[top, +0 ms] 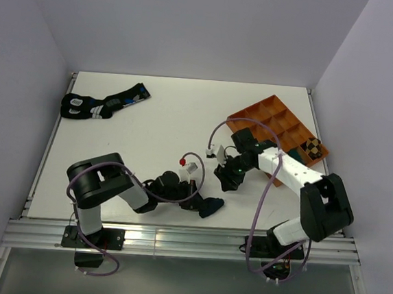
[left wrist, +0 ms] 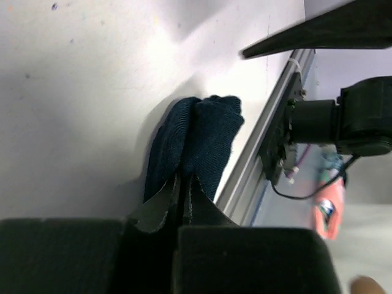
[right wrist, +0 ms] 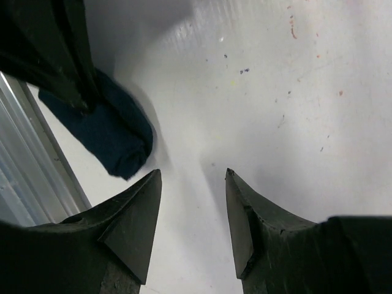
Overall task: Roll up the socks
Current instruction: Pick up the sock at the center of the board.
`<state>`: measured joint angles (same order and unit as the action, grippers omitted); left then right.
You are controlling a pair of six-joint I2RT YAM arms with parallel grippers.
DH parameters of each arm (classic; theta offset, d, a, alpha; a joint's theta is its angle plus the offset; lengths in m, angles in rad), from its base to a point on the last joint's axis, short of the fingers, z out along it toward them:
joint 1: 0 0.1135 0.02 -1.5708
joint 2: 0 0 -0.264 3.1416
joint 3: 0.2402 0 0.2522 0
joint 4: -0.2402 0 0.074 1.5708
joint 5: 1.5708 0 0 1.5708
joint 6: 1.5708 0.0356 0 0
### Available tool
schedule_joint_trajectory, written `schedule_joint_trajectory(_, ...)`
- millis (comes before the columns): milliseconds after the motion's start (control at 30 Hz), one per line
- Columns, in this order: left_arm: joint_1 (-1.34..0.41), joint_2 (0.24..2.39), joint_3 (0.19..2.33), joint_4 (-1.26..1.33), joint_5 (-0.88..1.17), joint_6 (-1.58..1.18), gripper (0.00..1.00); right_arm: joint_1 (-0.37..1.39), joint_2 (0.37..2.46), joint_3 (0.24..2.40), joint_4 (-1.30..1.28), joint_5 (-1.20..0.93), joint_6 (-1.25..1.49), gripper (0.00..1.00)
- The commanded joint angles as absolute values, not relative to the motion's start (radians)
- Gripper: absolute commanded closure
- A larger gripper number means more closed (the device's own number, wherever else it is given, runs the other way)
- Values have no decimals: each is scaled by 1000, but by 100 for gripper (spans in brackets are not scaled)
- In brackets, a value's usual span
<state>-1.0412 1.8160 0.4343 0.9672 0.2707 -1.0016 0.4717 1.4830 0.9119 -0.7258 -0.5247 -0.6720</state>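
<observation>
The dark navy sock (top: 212,207) lies folded near the table's front edge, just right of the middle. My left gripper (top: 200,202) is shut on its near end; in the left wrist view the fingertips (left wrist: 184,180) pinch the navy sock (left wrist: 205,135) where its two layers meet. My right gripper (top: 226,184) hovers just behind and to the right of that sock, open, with only bare table between its fingers (right wrist: 193,174). From the right wrist, the navy sock (right wrist: 116,138) sits left of the left fingertip. The tan argyle sock (top: 311,149) rests bundled in a compartment of the orange tray.
The orange divided tray (top: 268,115) stands at the back right. Black socks with blue and white markings (top: 97,105) lie at the back left. An aluminium rail (left wrist: 263,147) runs along the table's front edge, close beside the navy sock.
</observation>
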Motion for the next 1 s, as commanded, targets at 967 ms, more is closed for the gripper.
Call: schedule_joint_trajectory(967, -850, 1973, 693, 209, 735, -1032, 100, 886, 894, 496, -502, -417, -861, 45)
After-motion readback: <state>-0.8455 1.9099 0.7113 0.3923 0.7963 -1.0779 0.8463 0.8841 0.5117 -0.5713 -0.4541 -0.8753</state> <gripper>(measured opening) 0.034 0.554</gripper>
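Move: The dark sock, already pinched in the left fingers, has its middle about 4 cm to the left hand's right and about 1 cm below it. From the right hand it lies some 7 cm back, 5 cm left and 4 cm below. The compartment box is about 20 cm ahead of the right hand and 16 cm to its right; the board's near edge is some 13 cm straight back of that hand. The open right hand swings about 10 cm back beside the sock, which the left, still pinching, turns. ##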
